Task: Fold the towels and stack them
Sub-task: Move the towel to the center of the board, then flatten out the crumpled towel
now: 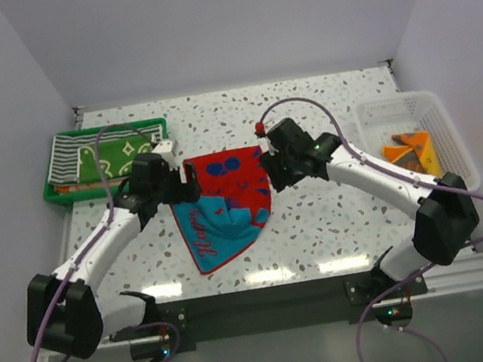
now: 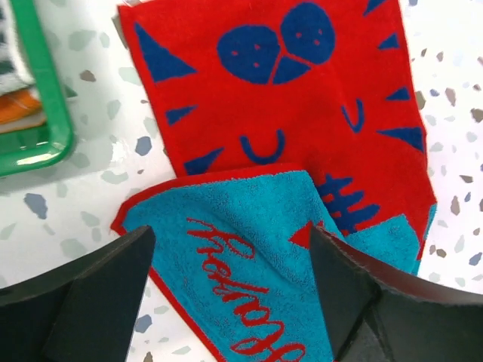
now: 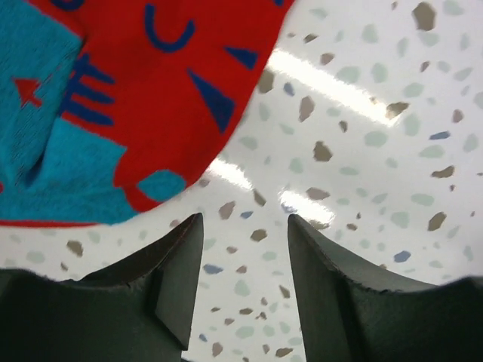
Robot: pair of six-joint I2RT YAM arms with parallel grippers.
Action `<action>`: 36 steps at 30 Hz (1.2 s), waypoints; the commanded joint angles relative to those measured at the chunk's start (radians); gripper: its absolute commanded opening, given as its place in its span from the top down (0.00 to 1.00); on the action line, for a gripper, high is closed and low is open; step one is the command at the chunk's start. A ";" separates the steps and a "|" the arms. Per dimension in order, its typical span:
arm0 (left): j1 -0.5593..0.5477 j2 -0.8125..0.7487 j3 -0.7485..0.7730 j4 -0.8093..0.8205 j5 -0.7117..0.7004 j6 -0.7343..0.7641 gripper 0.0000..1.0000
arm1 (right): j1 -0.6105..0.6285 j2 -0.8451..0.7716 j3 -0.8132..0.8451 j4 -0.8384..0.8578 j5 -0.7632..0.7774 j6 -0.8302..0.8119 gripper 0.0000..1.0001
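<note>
A red towel (image 1: 231, 175) with blue drawings lies at the table's middle, its near part turned over to show a teal side (image 1: 217, 226) with red script. My left gripper (image 1: 190, 189) hangs open at the towel's left edge; in the left wrist view its fingers (image 2: 106, 279) straddle the teal flap (image 2: 241, 226) below the red face (image 2: 302, 98). At the towel's right edge my right gripper (image 1: 268, 172) is open too. Its fingertips (image 3: 185, 241) stand over bare table, just off the red towel (image 3: 151, 83). Nothing is held.
A green tray (image 1: 100, 130) at the back left holds a black-and-white striped towel (image 1: 64, 154) and a green towel (image 1: 126, 150); its rim (image 2: 45, 113) shows in the left wrist view. A white mesh basket (image 1: 455, 138) at the right holds an orange towel (image 1: 411, 149).
</note>
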 commanded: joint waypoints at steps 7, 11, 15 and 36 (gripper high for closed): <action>-0.062 0.167 0.027 -0.062 0.024 -0.170 0.38 | -0.070 0.281 0.218 0.219 -0.087 -0.073 0.67; -0.069 0.161 -0.045 -0.074 0.000 -0.211 0.40 | -0.070 0.413 0.277 0.318 -0.145 -0.056 0.69; -0.069 0.175 -0.108 -0.094 -0.028 -0.263 0.50 | -0.068 0.529 0.344 0.358 -0.200 -0.024 0.69; -0.154 -0.005 -0.401 -0.026 0.337 -0.700 0.58 | -0.274 0.726 0.421 0.282 -0.091 0.095 0.64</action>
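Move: The towel's turquoise near part lies about 8 cm back, 6 cm right and 11 cm below the left hand; its red far part is some 5 cm ahead and 10 cm right. From the right hand the red part is roughly 9 cm ahead, 9 cm left and 13 cm down, the turquoise part about 4 cm back and 13 cm left. The green box stands some 17 cm ahead and 18 cm left of the left hand. Left hand 12 cm back, right 19 cm forward, both sink onto the towel, fingers narrowing, and drag rightward. ##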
